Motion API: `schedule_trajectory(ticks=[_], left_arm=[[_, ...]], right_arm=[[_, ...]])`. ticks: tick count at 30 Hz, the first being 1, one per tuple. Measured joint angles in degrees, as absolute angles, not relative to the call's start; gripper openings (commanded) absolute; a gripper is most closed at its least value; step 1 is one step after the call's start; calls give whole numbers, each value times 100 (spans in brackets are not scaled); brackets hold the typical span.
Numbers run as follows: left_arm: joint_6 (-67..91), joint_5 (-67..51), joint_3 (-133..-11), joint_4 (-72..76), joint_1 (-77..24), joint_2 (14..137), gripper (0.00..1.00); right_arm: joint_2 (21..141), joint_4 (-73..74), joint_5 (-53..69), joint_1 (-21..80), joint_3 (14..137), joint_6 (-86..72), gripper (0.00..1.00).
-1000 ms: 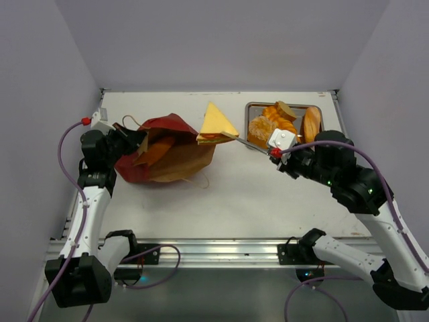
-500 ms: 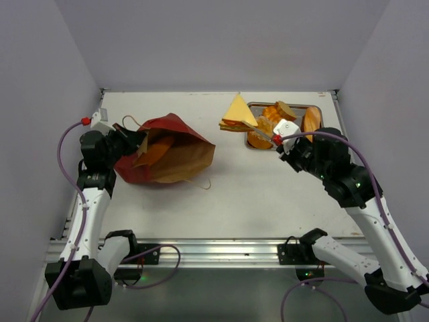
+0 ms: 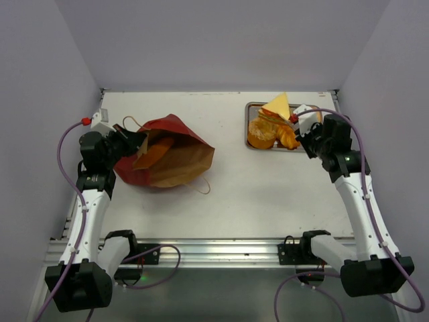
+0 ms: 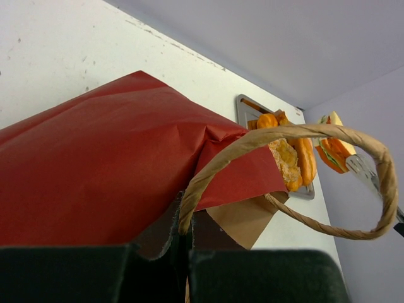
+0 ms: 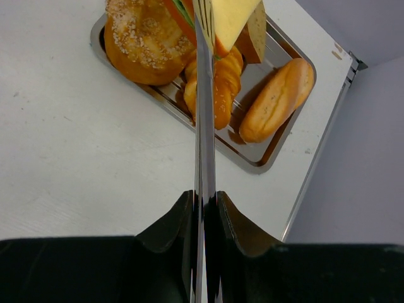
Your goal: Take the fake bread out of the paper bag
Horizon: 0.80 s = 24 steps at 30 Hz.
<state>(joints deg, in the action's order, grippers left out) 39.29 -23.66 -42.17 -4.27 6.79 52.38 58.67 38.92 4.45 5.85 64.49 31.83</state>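
The dark red paper bag [image 3: 167,151] lies on its side at the left, mouth toward the right, with an orange fake bread [image 3: 155,150] showing inside. My left gripper [image 3: 137,142] is shut on the bag's rim at the foot of a looped handle [image 4: 353,136]; the red bag wall [image 4: 95,170] fills the left wrist view. My right gripper [image 3: 300,126] is shut on silver tongs [image 5: 204,126]. The tongs' tip holds a wedge sandwich [image 3: 276,109] above the tray; the same sandwich [image 5: 227,19] sits at the top of the right wrist view.
A flat silver metal tray [image 5: 278,161] stands at the back right and holds a seeded bagel [image 5: 142,44], a croissant [image 5: 214,88] and a long roll [image 5: 278,98]. The table's right edge runs close beside the tray. Grey walls enclose the back and both sides.
My right arm has carried the tongs and sandwich from beside the bag's mouth rightward to above the tray. The left arm and bag have stayed still.
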Motion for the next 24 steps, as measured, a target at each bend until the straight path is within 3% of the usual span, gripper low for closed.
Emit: schedule_trajectory(ticks=[24], left_arm=[[3911,-2486,-4200,-429,679,5151,0]], right_arm=[[6302,2989,631,-237,5839,3341,0]])
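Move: Over near the tray, the right hand already holds the tongs with the sandwich in their tips; the tray's middle lies about 26 cm ahead of this hand, 1 cm left and some 23 cm below. In the tray the braided bread sits 25 cm ahead and 1 cm left, the round bun 20 cm ahead and 11 cm left, the long loaf 26 cm ahead and 10 cm right. From the left hand the tray is about 24 cm ahead, 50 cm right and 23 cm lower. Sinking about 4 cm while easing some 2.5 cm forward, the right hand brings the tonged sandwich lower over the tray, then swings right, ending about 4 cm that way, with a slight clockwise turn of roughly 5 degrees at the end that carries it from above the braided bread towards the long loaf. Its fingers keep their hold on the tongs. ##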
